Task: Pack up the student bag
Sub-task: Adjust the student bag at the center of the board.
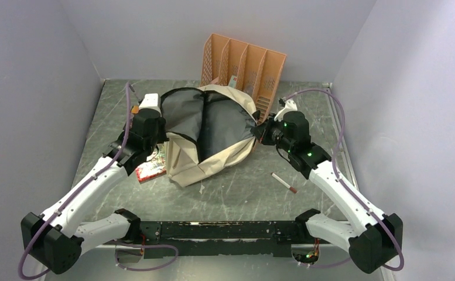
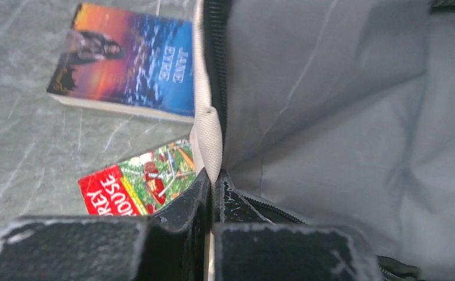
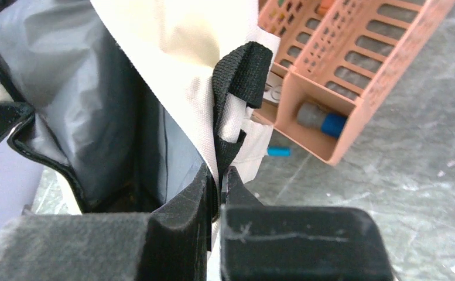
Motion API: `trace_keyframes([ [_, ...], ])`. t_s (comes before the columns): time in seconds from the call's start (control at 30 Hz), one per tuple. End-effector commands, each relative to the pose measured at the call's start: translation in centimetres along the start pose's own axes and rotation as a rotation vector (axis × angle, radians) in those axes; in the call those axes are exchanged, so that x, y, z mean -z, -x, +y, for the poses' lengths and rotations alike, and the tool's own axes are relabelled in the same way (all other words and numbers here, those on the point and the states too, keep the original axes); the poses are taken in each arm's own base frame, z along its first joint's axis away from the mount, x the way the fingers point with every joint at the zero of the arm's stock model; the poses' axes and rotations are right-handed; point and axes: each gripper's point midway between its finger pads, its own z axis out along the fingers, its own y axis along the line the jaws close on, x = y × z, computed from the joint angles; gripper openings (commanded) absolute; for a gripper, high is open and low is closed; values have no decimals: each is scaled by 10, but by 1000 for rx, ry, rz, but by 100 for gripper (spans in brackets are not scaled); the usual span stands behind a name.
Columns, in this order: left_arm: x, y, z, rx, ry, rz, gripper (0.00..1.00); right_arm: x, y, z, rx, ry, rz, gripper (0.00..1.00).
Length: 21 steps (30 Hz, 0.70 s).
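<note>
The student bag [image 1: 213, 155], cream fabric with a grey-black lining [image 1: 207, 120], lies open in the middle of the table. My left gripper [image 1: 159, 126] is shut on the bag's left rim; in the left wrist view my left gripper [image 2: 213, 181] pinches the cream edge strip [image 2: 208, 132] beside the zipper. My right gripper [image 1: 259, 130] is shut on the bag's right rim; in the right wrist view my right gripper [image 3: 220, 175] clamps cream fabric and a black strap [image 3: 239, 76]. The opening is stretched between both grippers.
An orange file organizer [image 1: 245, 67] stands behind the bag, with small items in its slots [image 3: 321, 120]. Two books lie left of the bag: a blue-orange one [image 2: 128, 61] and a red-green one [image 1: 151, 170]. A pen [image 1: 284, 182] lies right of the bag.
</note>
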Motion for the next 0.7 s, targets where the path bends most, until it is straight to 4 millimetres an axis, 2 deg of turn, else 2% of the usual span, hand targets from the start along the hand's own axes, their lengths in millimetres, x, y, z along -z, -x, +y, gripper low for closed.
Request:
trace_keyframes([
  [0.0, -11, -50, 19, -28, 47, 121, 5, 11, -8, -32, 25, -146, -2, 0],
  [0.07, -16, -71, 17, -8, 30, 158, 5, 14, -19, -42, 25, -175, 13, 0],
  [0.17, -19, -87, 7, 23, -15, 218, 5, 16, -33, -52, 25, -200, 41, 0],
  [0.27, -24, -103, 15, 45, 50, 262, 5, 18, -40, -57, 22, -217, 48, 0],
  [0.33, -26, -112, 13, 48, 44, 288, 5, 19, -42, -60, 25, -225, 49, 0],
  [0.53, -35, -138, 9, 81, 35, 345, 22, 20, -50, -64, 39, -233, 74, 0],
  [0.67, -42, -159, 11, 82, 61, 403, 40, 22, -49, -62, 33, -221, 65, 0],
])
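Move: Both hands already pinch opposite sides of the raised student bag's open rim. The board centre, where the bag is being taken, lies about 17 cm right of the left hand, level with it and some 20 cm below. The red book is 5 cm to that hand's left and 3 cm back; the blue book is 8 cm left and 11 cm ahead. For the right hand the board centre is 15 cm left and level, the peach rack 8 cm left and 16 cm ahead, and the marker 11 cm right and 12 cm back. Both hands lower the open bag onto the board centre: the left sinks about 13 cm, drawing back slightly and tipping its fingers some 20 degrees further down, then opens them about a third around the rim to let go, still sinking. The right keeps its pinch and goes down about 7 cm while easing right and back, drawing its side of the rim outward, then nearly stops. ##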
